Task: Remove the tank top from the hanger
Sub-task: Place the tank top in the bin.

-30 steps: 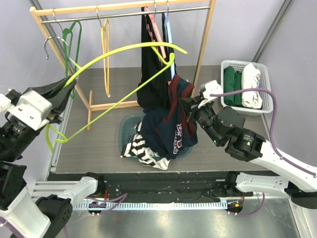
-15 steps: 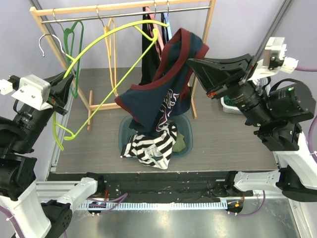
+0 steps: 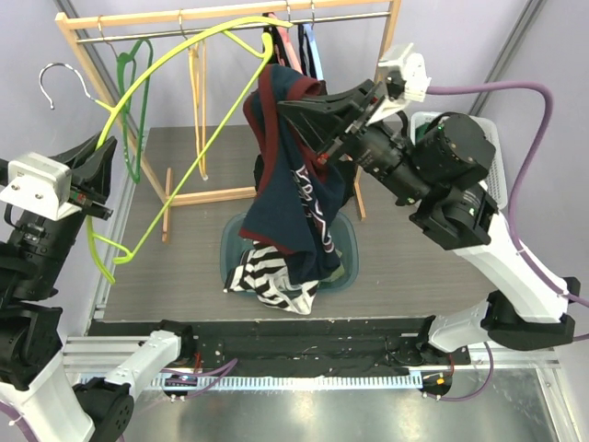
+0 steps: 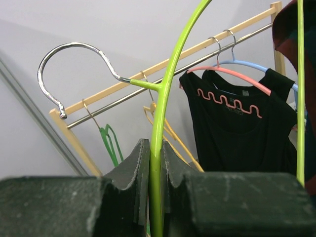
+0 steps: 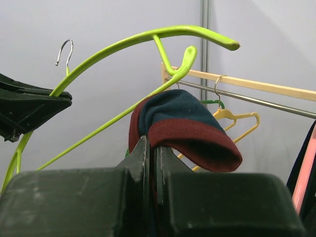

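Note:
A lime-green hanger [image 3: 189,43] arcs from the left side up to the rack's rail. My left gripper [image 3: 103,158] is shut on its lower arm, and in the left wrist view the green rod [image 4: 165,98] runs up between the closed jaws of that gripper [image 4: 155,148]. The navy tank top [image 3: 294,198] with maroon trim hangs from my raised right gripper [image 3: 287,110]. The right wrist view shows that gripper [image 5: 153,143] pinching a trimmed fold of the tank top [image 5: 182,118]. The hanger's tip [image 5: 187,52] stands just above the fold. Whether a strap still loops the hanger I cannot tell.
A wooden rack with a metal rail [image 3: 230,18] crosses the back, carrying a green hanger [image 3: 138,92], a yellow hanger [image 3: 196,101] and a black top [image 4: 237,133] on a pink hanger. Below the tank top a teal basin [image 3: 230,244] holds a striped garment [image 3: 276,281].
My right gripper rose from beside the basin, lifting the tank top up towards the rail. My left arm tilted the hanger so that its far end climbed to the rail.

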You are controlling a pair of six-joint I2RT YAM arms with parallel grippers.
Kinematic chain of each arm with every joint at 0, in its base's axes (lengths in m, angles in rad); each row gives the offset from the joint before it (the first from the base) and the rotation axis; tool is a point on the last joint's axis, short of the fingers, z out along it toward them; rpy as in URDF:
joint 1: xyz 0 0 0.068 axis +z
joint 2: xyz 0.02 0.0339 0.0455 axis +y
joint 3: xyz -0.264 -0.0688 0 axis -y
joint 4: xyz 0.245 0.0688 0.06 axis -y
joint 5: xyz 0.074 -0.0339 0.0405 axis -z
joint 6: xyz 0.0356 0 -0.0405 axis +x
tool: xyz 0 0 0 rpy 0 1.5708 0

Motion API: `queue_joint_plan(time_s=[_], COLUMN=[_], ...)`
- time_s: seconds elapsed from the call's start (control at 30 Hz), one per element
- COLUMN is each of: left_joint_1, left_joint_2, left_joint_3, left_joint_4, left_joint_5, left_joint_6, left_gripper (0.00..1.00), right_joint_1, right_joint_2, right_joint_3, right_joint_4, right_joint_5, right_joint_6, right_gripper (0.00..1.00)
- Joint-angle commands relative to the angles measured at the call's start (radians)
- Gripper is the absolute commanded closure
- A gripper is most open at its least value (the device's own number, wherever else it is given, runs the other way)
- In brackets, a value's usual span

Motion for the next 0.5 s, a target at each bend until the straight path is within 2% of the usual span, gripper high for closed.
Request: queue_joint_plan(time_s=[0.0, 0.2, 0.47], left_joint_1=[0.003, 0.003, 0.003], left_joint_2=[-0.021, -0.031, -0.027], left_joint_3=[-0.017, -0.011, 0.011], left_joint_4=[0.102, 0.148, 0.137], left_joint_5=[-0.072, -0.154, -0.146], left_joint_6=[0.015, 0.024, 0.012], left_gripper=[1.0, 1.0, 1.0], right_joint_1=[-0.001, -0.001, -0.009], right_joint_2=[0.007, 0.027, -0.064], right_joint_3=[0.108, 0.09, -0.326], right_joint_4=[0.059, 0.051, 0.111], right_joint_5=[-0.016, -0.011, 0.052], right_joint_6=[-0.011, -0.037, -0.052], right_gripper=[0.99, 0.99, 0.99])
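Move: The bin lies nearly straight below the right hand that holds the tank top: roughly 8 cm ahead and some 60 cm down. The striped top in the bin sits about 4 cm ahead and 3 cm to the hand's left, 56 cm lower. The black tops hang about 25 cm ahead, 3 cm right and 20 cm below. For the left hand, the bin is about 12 cm ahead, 26 cm right and 57 cm below. Keep the tank top pinched in the right gripper, almost still at first, then sink it about 5 cm towards the bin, easing slightly forward and left. Meanwhile bring the left gripper, still shut on the lime hanger, some 2.5 cm left and a little up, turning it counter-clockwise, to draw the hanger away from the tank top. ##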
